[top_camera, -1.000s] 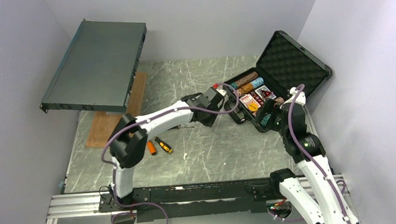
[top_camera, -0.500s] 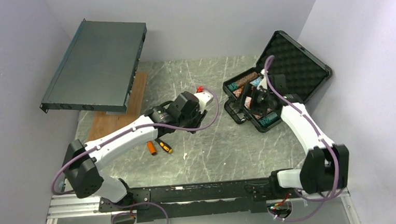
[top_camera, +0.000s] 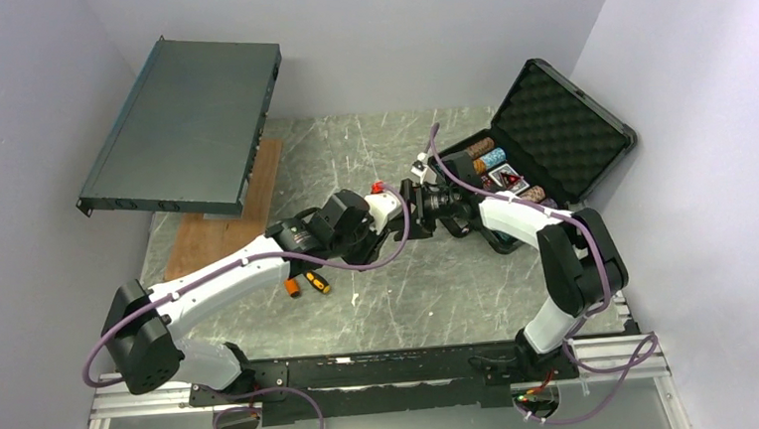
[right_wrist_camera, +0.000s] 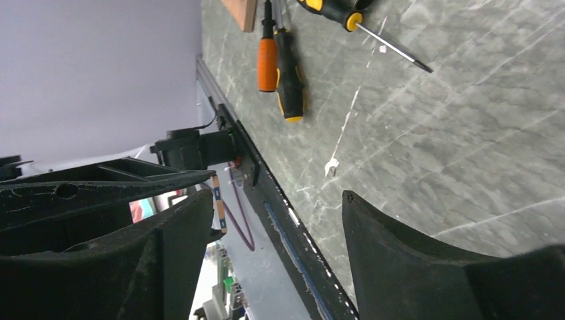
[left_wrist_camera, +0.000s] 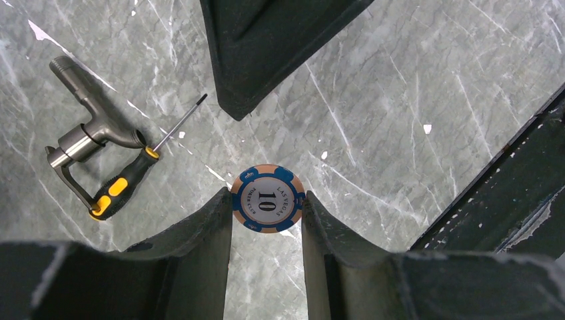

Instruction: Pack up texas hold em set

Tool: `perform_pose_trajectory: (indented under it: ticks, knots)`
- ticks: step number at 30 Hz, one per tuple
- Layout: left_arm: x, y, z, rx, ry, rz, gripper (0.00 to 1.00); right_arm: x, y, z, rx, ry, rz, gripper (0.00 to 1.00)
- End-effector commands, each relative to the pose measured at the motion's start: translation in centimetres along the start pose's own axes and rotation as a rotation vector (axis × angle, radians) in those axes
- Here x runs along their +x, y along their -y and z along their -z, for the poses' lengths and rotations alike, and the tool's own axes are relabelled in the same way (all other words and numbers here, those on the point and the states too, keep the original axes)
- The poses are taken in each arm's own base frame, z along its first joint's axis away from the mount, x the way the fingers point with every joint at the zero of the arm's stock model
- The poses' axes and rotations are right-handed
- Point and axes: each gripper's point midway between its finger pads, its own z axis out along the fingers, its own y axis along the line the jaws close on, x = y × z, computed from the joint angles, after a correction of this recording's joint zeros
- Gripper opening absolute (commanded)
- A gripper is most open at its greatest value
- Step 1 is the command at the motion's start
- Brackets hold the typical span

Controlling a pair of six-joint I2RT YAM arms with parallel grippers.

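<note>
My left gripper (left_wrist_camera: 266, 208) is shut on a blue-and-orange poker chip (left_wrist_camera: 267, 193) marked 10, held upright above the marble table. My right gripper (right_wrist_camera: 276, 197) is open and faces it tip to tip. In the right wrist view the poker chip (right_wrist_camera: 218, 200) shows edge-on, close to one of the right gripper's fingers (right_wrist_camera: 183, 227) and apart from the other. In the top view my left gripper (top_camera: 392, 207) and right gripper (top_camera: 416, 198) meet mid-table, left of the open black case (top_camera: 559, 124). Chip stacks (top_camera: 481, 155) and card decks (top_camera: 505, 179) lie in the case.
A dark-grey rack unit (top_camera: 186, 127) leans at the back left over a wooden board (top_camera: 227, 224). An orange-handled screwdriver lies under the left arm. A yellow-black screwdriver (left_wrist_camera: 126, 183) and a grey metal tool (left_wrist_camera: 83, 130) lie nearby. A metal rail (right_wrist_camera: 280, 200) runs along the table's near edge.
My right gripper has left the case and swung left to meet the left gripper, its jaws narrowing. The left gripper has drawn back from the case, still gripping the chip.
</note>
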Motion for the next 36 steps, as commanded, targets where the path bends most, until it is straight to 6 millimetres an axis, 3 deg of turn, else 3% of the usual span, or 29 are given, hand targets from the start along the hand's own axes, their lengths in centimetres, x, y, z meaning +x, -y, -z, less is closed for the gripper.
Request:
perform_pose_trajectory:
  ticks: [1, 6, 19, 23, 27, 30, 33, 36]
  knots:
    - [-1.2, 0.4, 0.1, 0.024, 0.049, -0.02, 0.2, -0.1, -2.4, -0.3, -0.136, -0.003, 0.057, 0.71]
    - [-1.3, 0.6, -0.3, 0.035, 0.044, -0.02, 0.2, 1.8, -2.3, -1.3, -0.155, -0.066, 0.063, 0.66]
    - [-1.0, 0.8, -1.1, 0.043, 0.012, -0.019, 0.19, 5.0, -3.3, -3.0, -0.227, -0.163, 0.055, 0.38]
    - [-1.1, 0.8, -1.3, 0.041, 0.011, -0.013, 0.18, 5.7, -3.2, -3.1, -0.234, -0.177, 0.048, 0.27]
    - [-1.0, 0.7, -1.3, 0.036, 0.011, -0.007, 0.19, 5.8, -3.2, -3.1, -0.239, -0.166, 0.041, 0.09]
    - [-1.1, 0.7, -0.8, 0.035, 0.02, 0.0, 0.32, 5.8, -3.2, -3.0, -0.24, -0.162, 0.048, 0.0]
    - [-1.5, 0.7, 0.3, 0.036, 0.05, 0.016, 0.57, 5.1, -2.2, -3.0, -0.161, -0.131, 0.082, 0.0]
    - [-2.3, -0.2, 2.4, -0.005, 0.103, 0.044, 0.79, 2.7, 1.1, -2.0, 0.1, -0.037, 0.136, 0.0]
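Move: The poker chip sits pinched in the left fingertips, practically at that hand's point. From the right hand, the chip is about 6 cm back, 5 cm to the left and roughly 1 cm higher. The open case lies some 12 cm ahead of the right hand, 20 cm to its right and 10 cm below. The small screwdriver on the table is about 2 cm ahead of the right hand, 9 cm to its left and 13 cm below. Back and to the left, the right hand eases about 6 cm back and 4 cm across to the chip, turning some 10 degrees counter-clockwise, and shuts its fingers on the chip's edge. The left hand keeps its hold and sinks about 2 cm to meet it; once the right has pinched the chip, the left fingers open and let go, and the right starts downward. ##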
